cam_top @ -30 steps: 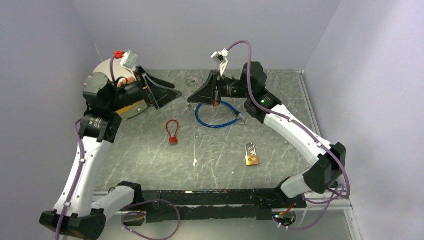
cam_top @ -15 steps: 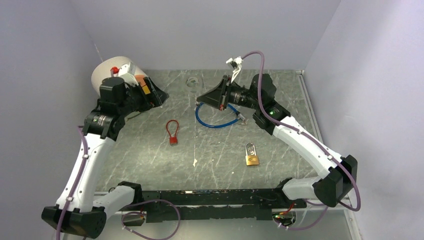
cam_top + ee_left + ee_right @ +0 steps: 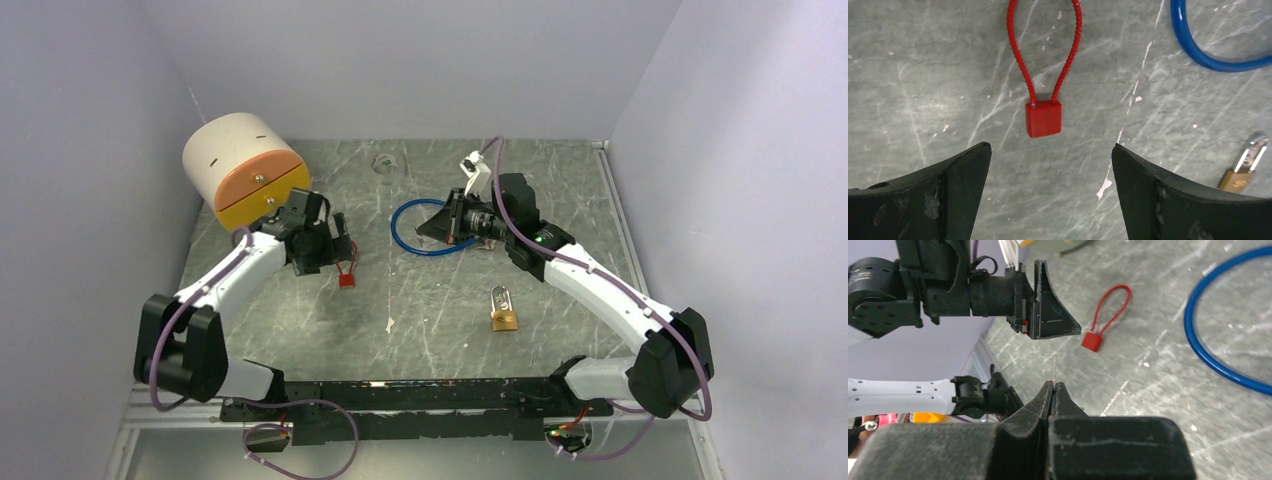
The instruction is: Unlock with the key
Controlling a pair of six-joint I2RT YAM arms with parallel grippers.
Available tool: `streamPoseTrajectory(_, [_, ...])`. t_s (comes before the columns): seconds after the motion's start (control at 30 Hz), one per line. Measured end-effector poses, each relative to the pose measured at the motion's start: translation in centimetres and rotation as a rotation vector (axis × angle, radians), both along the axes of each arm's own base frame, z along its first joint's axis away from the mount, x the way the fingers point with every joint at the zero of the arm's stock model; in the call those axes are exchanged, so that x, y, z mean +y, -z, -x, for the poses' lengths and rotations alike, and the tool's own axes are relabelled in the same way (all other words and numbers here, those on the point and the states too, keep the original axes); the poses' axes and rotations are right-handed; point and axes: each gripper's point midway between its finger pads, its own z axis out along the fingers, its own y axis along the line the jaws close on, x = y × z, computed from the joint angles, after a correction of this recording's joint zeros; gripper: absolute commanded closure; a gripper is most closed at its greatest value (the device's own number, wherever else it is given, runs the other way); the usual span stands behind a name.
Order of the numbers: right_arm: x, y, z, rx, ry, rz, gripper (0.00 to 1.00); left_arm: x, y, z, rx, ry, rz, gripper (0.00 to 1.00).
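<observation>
A brass padlock with a silver shackle lies on the grey table right of centre, also at the edge of the left wrist view. A thin key shows in the right wrist view. My left gripper hangs low with its jaws wide open, nothing between them. Just ahead of its fingertips lies a small red cable lock. My right gripper is shut, hovering over the near edge of a blue cable loop, with the key held in its fingertips.
A white cylinder with an orange face stands at the back left. A small round clear object lies near the back wall. White scratches and a chip mark the table. Walls close in on three sides.
My left arm has swung down from beside the cylinder to just above the red cable lock, jaws widening. My right gripper has dropped and shifted right over the blue loop, still shut.
</observation>
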Motion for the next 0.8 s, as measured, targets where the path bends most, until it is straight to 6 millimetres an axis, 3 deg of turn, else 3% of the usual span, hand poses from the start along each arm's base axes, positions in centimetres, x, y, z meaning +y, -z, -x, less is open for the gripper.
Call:
streamPoseTrajectory(0.23, [-1.3, 3.8, -0.5, 0.081, 0.032, 0.063, 1.00, -1.9, 4.8, -0.4, 0.102, -0.005, -0.119, 0.15])
streamPoseTrajectory(0.4, [-1.8, 4.8, -0.7, 0.098, 0.040, 0.081, 1.00, -2.3, 7.0, -0.8, 0.159, -0.021, -0.177, 0.34])
streamPoseTrajectory(0.67, [-2.8, 6.0, -1.0, 0.128, 0.067, 0.097, 1.00, -2.8, 7.6, -1.7, 0.191, -0.044, -0.194, 0.79])
streamPoseTrajectory(0.8, [-3.0, 6.1, -1.1, 0.130, 0.072, 0.095, 1.00, -3.5, 5.7, -2.1, 0.209, -0.030, -0.177, 0.95])
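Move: The red lock's body lies about 8 cm below the open left hand, some 3 cm to its right and 1 cm ahead. From that hand, the blue cable loop centres about 14 cm ahead and 23 cm right, the brass padlock roughly 6 cm back and 36 cm right, both on the table. For the right hand, already holding the key, the red lock is some 17 cm left, 3 cm ahead and 24 cm below. Left hand sinks about 8 cm, pinches the red lock's body and starts lifting; right lowers the key some 6 cm. ##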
